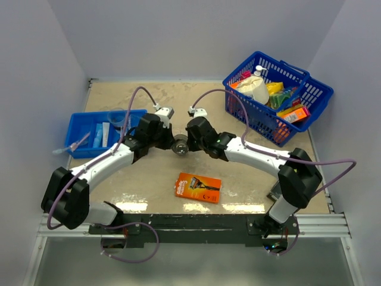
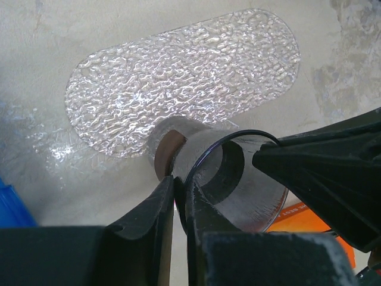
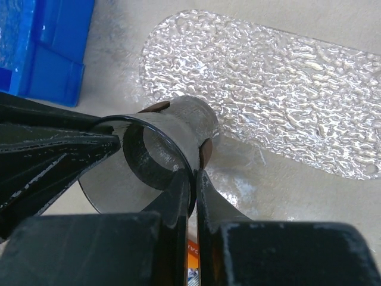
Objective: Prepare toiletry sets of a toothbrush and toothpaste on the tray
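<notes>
A translucent cup point(image 1: 178, 146) hangs tilted between both arms at the table's middle. My left gripper point(image 2: 178, 185) is shut on one side of its rim, with the wall of the cup point(image 2: 238, 179) pinched between the fingers. My right gripper point(image 3: 195, 173) is shut on the opposite side of the rim of the same cup point(image 3: 178, 128). The clear textured tray point(image 2: 178, 77) lies flat on the table just beyond the cup, bare. Blue and white toothpaste tubes point(image 1: 104, 132) lie in the blue bin point(image 1: 83, 128). A toothbrush point(image 1: 76, 143) sticks out over the bin's near left corner.
An orange razor pack point(image 1: 198, 187) lies on the table in front of the grippers. A blue wire basket point(image 1: 280, 98) filled with assorted goods stands at the back right. The blue bin sits at the left edge of the table.
</notes>
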Action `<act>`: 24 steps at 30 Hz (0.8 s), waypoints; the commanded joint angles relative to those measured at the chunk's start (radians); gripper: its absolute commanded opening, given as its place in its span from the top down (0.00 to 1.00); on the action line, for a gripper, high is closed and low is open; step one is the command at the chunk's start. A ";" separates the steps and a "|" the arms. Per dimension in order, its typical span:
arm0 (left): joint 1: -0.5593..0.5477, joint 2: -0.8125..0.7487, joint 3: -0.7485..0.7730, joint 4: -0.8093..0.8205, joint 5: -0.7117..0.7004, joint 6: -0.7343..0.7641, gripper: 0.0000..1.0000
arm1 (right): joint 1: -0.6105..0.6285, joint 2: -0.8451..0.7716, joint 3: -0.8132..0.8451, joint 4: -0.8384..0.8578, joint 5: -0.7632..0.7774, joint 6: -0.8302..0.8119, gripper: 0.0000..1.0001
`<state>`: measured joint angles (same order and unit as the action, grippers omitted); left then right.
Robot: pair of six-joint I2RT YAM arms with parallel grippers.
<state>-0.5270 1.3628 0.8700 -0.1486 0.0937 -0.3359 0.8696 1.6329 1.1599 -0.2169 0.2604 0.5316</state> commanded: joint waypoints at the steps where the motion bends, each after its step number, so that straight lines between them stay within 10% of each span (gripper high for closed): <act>1: -0.004 -0.062 0.014 0.172 0.106 -0.009 0.84 | 0.014 0.013 0.070 -0.036 0.019 -0.022 1.00; 5: -0.001 -0.093 0.015 0.167 0.133 0.017 0.44 | 0.005 -0.005 0.073 -0.045 0.022 -0.096 1.00; 8: -0.001 -0.103 0.029 0.153 0.152 0.041 0.33 | -0.027 -0.028 0.075 -0.033 -0.039 -0.154 1.00; 15: 0.022 -0.129 0.037 0.104 0.219 0.083 0.22 | -0.162 -0.062 0.061 -0.003 -0.380 -0.297 1.00; 24: 0.033 -0.128 0.041 0.078 0.298 0.110 0.18 | -0.185 -0.021 0.161 -0.113 -0.428 -0.429 1.00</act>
<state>-0.5034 1.2545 0.8696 -0.0784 0.3405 -0.2592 0.6750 1.6424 1.2091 -0.3408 -0.0906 0.1627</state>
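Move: Both hands hold the dark cup by opposite sides of its rim: its middle is about 3 cm right, 2 back and 5 below the left hand, and 3 left, 2 back and 5 below the right. From the left hand, the clear textured mat centres roughly 9 cm right, 3 ahead, the orange box 10 right, 17 back, both some 11 below; the blue tray is 24 left, 6 ahead and 9 below. The left fingers let go of the cup's rim, opening wide as that hand rises about 6 cm, tilting and turning slightly clockwise, and drifts about 2 cm right. The right hand keeps its pinch on the other side of the rim, sinks a little, then draws the cup some 4 cm right and slightly forward while turning counter-clockwise. ##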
